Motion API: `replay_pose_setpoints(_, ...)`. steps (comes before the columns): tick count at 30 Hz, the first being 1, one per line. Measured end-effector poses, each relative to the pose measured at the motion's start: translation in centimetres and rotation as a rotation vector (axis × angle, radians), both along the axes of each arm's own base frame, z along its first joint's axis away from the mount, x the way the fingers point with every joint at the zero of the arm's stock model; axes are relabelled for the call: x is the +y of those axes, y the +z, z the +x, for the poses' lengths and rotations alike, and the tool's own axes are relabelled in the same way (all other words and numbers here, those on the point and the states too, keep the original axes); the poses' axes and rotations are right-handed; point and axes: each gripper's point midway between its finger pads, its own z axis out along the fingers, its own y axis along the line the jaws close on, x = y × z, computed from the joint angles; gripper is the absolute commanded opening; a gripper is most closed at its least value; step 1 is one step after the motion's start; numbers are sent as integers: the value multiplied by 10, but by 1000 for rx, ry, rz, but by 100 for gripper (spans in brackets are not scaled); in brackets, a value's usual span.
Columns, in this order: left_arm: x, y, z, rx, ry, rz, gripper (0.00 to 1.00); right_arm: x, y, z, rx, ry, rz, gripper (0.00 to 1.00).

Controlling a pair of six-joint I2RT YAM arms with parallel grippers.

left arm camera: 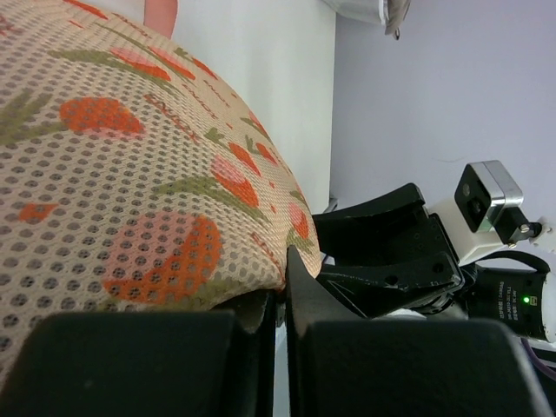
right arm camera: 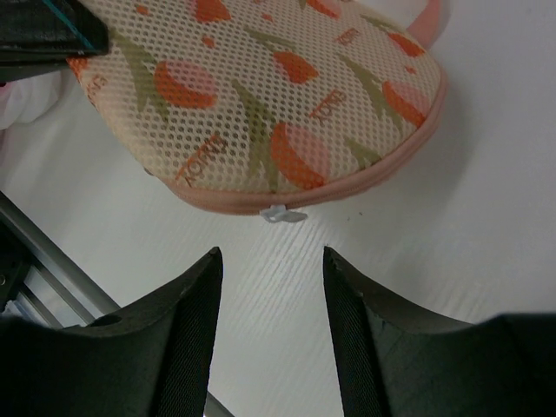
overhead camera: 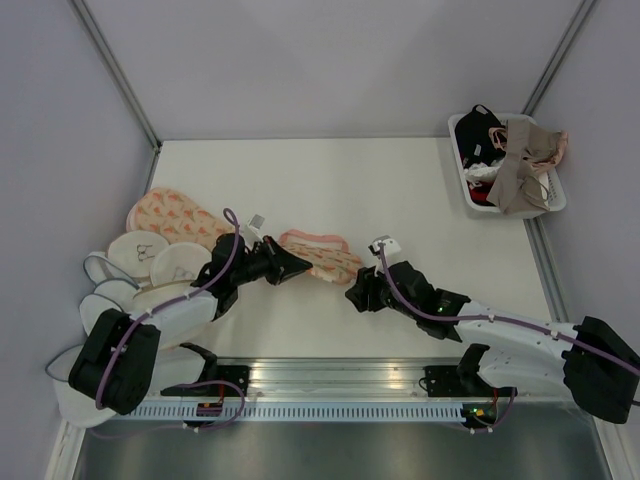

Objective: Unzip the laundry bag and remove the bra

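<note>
The laundry bag [overhead camera: 322,253] is held up off the table, mid-table, peach mesh with an orange-red print and pink trim. My left gripper [overhead camera: 297,266] is shut on its left end; in the left wrist view the fingers [left arm camera: 282,291] pinch the bag's edge [left arm camera: 156,191]. My right gripper [overhead camera: 357,293] stands open just short of the bag's near right edge. In the right wrist view its fingers [right arm camera: 271,261] straddle bare table, with the white zipper pull [right arm camera: 282,214] on the bag's [right arm camera: 261,95] pink rim just ahead of them. The bra is out of view.
A white basket [overhead camera: 557,197] with a beige bra and dark garments stands at the back right. Several round white mesh pouches [overhead camera: 140,255] and a second printed pouch [overhead camera: 175,218] are stacked at the left. A metal rail [overhead camera: 330,375] runs along the near edge.
</note>
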Motion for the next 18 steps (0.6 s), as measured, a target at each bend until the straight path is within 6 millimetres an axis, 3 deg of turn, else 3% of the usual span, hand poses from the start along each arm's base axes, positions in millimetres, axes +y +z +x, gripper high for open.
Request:
replay_pose_setpoints(4,-1,-3,-6,21,-13,-9,2,7,-2,3,-6,16,9,50)
replay_pose_setpoints(7,-2,-1,-10,19,-22,-20,2,10,-7,5,-7,18,-3,40)
replay_pose_setpoints(12,-2,9,-12,-6,-24,-36,2,10,-14,12,-22,10,-42,11)
replay_pose_setpoints(13,-2,10,-12,-11,-24,-38,2,9,-14,13,-26,7,-45,1)
replay_pose_setpoints(18,-2,8,-15,-7,-33,-38,2,4,-7,16,-50,-15,-49,0)
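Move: The laundry bag's small white zipper pull sits just off the right hand's open fingertips, about 2 cm ahead and 2 cm left, at roughly their height. From that hand the bag's middle is some 9 cm ahead and 6 cm left, its pink strap about 14 cm ahead, 8 cm left and lower. For the left hand, which already holds the bag, the pull lies about 5 cm back, 9 cm right and 4 cm lower. Forward and down, the right hand eases in about 1.5 cm each way to the bag's zippered edge, lifting slightly at the end, while its half-open fingers close completely with the tips at the edge, beside the zipper pull. The left hand keeps its pinch on the bag, draws it back about 1.5 cm and then raises it roughly 1 cm. ##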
